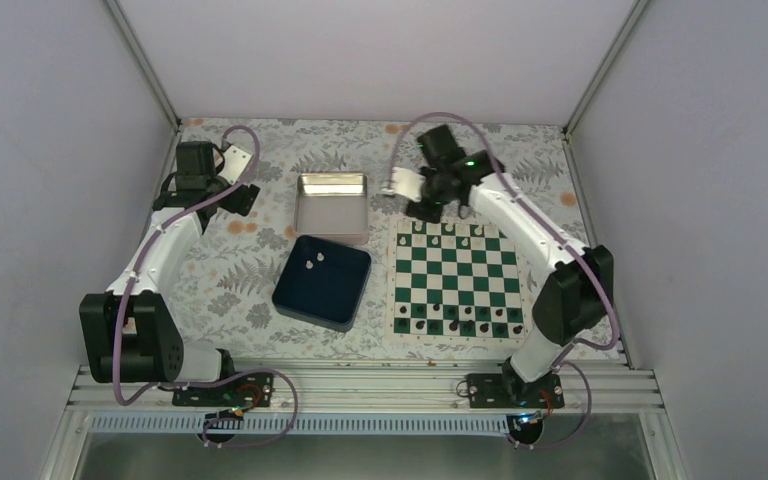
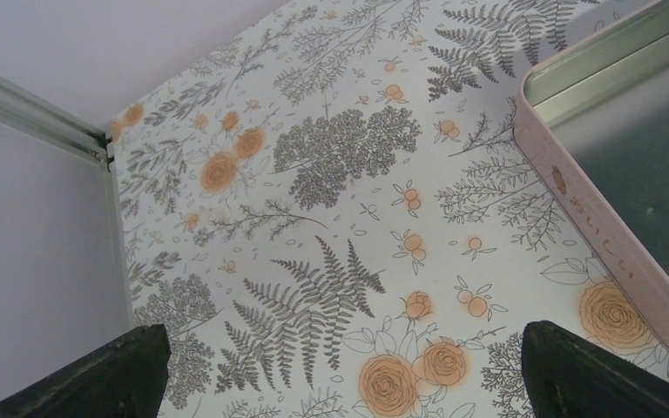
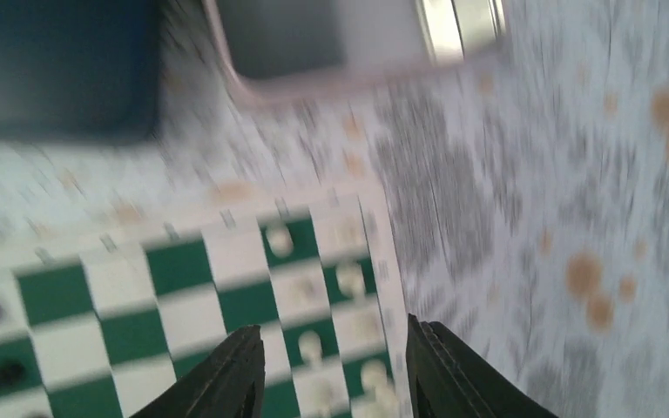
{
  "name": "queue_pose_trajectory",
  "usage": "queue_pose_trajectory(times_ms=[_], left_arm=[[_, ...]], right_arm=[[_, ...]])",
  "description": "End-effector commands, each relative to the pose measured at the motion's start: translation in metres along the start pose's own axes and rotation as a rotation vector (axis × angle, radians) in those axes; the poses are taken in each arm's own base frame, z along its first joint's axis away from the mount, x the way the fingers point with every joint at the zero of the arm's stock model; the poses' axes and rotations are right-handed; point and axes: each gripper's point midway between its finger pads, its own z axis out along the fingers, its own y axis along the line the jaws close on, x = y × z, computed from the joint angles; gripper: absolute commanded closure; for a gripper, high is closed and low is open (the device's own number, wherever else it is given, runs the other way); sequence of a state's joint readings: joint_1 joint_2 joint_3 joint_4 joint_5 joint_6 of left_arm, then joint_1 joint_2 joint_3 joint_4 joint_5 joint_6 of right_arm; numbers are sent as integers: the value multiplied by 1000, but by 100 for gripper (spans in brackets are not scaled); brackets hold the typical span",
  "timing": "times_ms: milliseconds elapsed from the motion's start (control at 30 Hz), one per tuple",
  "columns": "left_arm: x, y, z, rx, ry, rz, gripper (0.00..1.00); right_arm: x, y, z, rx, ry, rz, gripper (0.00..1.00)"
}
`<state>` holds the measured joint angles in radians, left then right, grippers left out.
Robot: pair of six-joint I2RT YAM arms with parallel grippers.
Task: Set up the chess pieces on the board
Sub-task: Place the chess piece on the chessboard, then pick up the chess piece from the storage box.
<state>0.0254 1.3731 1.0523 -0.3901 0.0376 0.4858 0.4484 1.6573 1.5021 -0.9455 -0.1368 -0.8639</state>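
Observation:
The green and white board (image 1: 455,279) lies right of centre. Several white chess pieces (image 1: 447,230) stand along its far rows, and black pieces (image 1: 457,324) along its near rows. Two white pieces (image 1: 312,261) lie in the dark blue tray (image 1: 322,281). My right gripper (image 1: 432,207) hovers over the board's far edge. In the blurred right wrist view it (image 3: 332,370) is open and empty, with white pieces (image 3: 311,344) on the squares below. My left gripper (image 1: 243,200) is open and empty above the floral cloth, left of the metal tin (image 1: 332,205); it also shows in the left wrist view (image 2: 340,379).
The tin's pink rim (image 2: 592,226) is at the right of the left wrist view. The enclosure's back corner post (image 2: 35,109) is at its left. White walls close in the table on three sides.

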Motion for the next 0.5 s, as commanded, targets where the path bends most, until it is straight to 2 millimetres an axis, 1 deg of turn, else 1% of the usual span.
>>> queue_pose_trajectory(times_ms=[0, 33, 100, 233, 300, 367, 467], left_arm=[[-2, -1, -4, 9, -23, -8, 0], [-1, -2, -4, 10, -23, -6, 0], [1, -3, -4, 12, -19, -3, 0], [9, -8, -2, 24, -1, 6, 0], [14, -11, -2, 32, 4, 7, 0], [21, -15, -1, 40, 13, 5, 0], [25, -18, -1, 42, 17, 7, 0]], right_arm=[[-80, 48, 5, -73, -85, -110, 56], [-97, 58, 9, -85, -102, -148, 56], [-123, 76, 17, -107, -121, -215, 56], [-162, 116, 37, -183, -152, -324, 54], [-171, 134, 55, -224, -149, -360, 54], [-176, 147, 70, -250, -142, -386, 54], [-183, 161, 89, -280, -149, -409, 54]])
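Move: The two white chess pieces left in the blue tray lie about 29 cm to the right hand's left, 5 cm back and 16 cm below it. The blue tray's middle is some 28 cm left and 11 cm back; the metal tray sits about 25 cm left and 9 cm ahead. The chessboard's middle is roughly 7 cm right and 9 cm back. From the left hand the pieces are about 15 cm right, 9 cm back and 17 cm down. Leftward in a fast sweep, the empty right hand leaves the board for the two pieces in the blue tray, some 22 cm left and 8 cm back. It first rises a couple of centimetres, then dips to about 4 cm lower than it began, turning roughly 25 degrees counter-clockwise with fingers still about half open. The left hand sinks and draws back slightly, wide open. ##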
